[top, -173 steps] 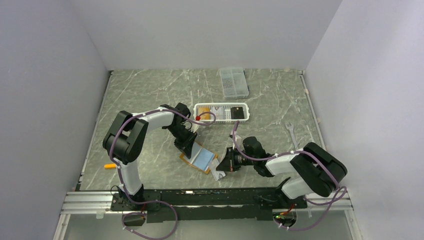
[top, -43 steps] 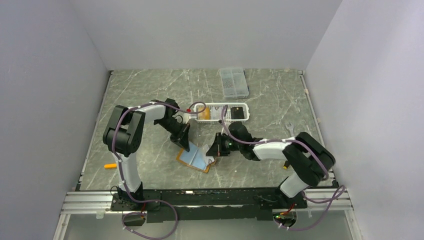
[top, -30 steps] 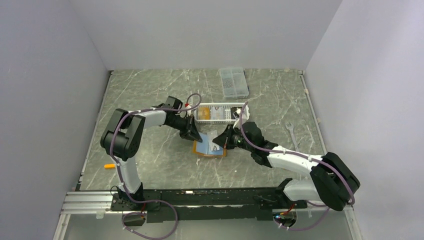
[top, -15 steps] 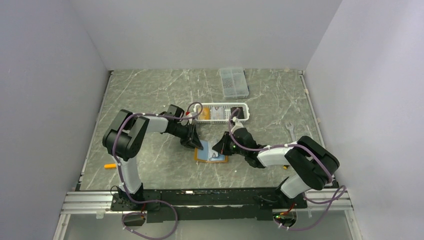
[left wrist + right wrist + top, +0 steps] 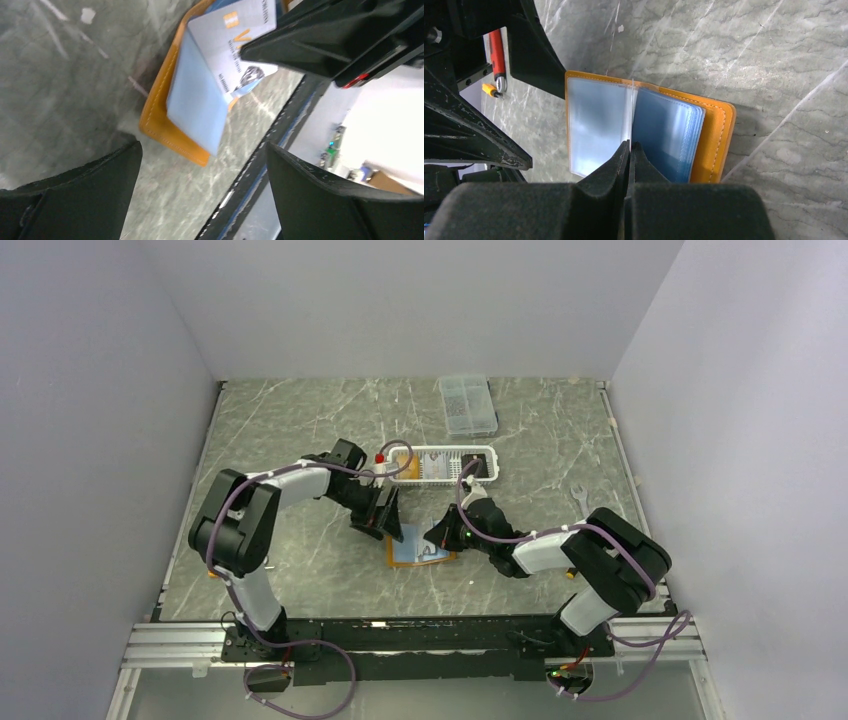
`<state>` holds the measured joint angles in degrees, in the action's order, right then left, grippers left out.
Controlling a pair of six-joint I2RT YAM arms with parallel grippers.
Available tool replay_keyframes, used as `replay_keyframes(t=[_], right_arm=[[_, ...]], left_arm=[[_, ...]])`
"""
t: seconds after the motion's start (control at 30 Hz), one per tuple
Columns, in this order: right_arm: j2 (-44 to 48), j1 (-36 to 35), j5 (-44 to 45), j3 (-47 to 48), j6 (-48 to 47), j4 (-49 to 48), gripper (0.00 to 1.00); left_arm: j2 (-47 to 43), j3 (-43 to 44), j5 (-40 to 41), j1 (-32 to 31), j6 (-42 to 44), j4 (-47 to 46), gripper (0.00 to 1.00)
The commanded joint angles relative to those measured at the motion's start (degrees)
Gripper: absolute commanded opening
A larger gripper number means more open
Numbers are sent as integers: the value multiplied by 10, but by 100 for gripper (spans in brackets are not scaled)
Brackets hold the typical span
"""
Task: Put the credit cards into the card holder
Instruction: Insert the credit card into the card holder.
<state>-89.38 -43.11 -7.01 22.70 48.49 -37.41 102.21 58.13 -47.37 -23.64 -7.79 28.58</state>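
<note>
The card holder [image 5: 418,550] lies open on the table, orange outside with pale blue sleeves [image 5: 599,125]. My right gripper [image 5: 441,536] is shut on a white credit card [image 5: 235,45]. It holds the card edge-on over the holder's middle fold, where it shows as a thin white line [image 5: 631,100]. My left gripper [image 5: 386,518] stands wide open just left of the holder [image 5: 165,120] with nothing between its fingers [image 5: 80,195]. A black credit card [image 5: 478,468] stands in the white basket [image 5: 440,478].
The white slotted basket sits just behind the card holder and both grippers. A clear compartment box [image 5: 467,405] lies further back. A wrench [image 5: 580,498] lies on the table to the right. The two grippers are close together over the holder.
My left gripper has gone from shut to wide open, let go of the card holder and moved a little further back. The right gripper stays shut on the card over the holder.
</note>
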Motion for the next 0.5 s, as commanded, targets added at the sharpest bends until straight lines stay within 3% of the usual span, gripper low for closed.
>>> replay_keyframes(t=[0.0,0.23,0.47], right_arm=[[-4,-1,5,-10,-15,13,0],[-4,-5,2,0,-19,27,0],[-2,-7,0,3,-30,38,0]], left_arm=[[-43,18,48,3,139,95,99],[-117,72,65,0,259,170,99],[-168,180,170,-14,346,216,99]])
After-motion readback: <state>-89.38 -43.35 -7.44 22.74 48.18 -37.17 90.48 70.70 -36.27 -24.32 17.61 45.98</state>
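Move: Just to the left hand's right, about 8 cm off, 2 cm nearer the base and 4 cm below, is the middle of the open card holder; the card at it is some 9 cm right, 1 cm back and 2 cm down. The white basket sits roughly 15 cm ahead, 12 cm right and 3 cm below. From the right hand, the holder's middle is about 2 cm left, 1 cm back and 2 cm down. Backing off from the holder's left end with fingers already wide open, the left hand first slides about 2.5 cm left, then climbs some 8 cm while swinging forward 3 to 4 cm, rolling about 30 degrees as it goes. The right hand stays put, still pinching the card at the holder's middle. ##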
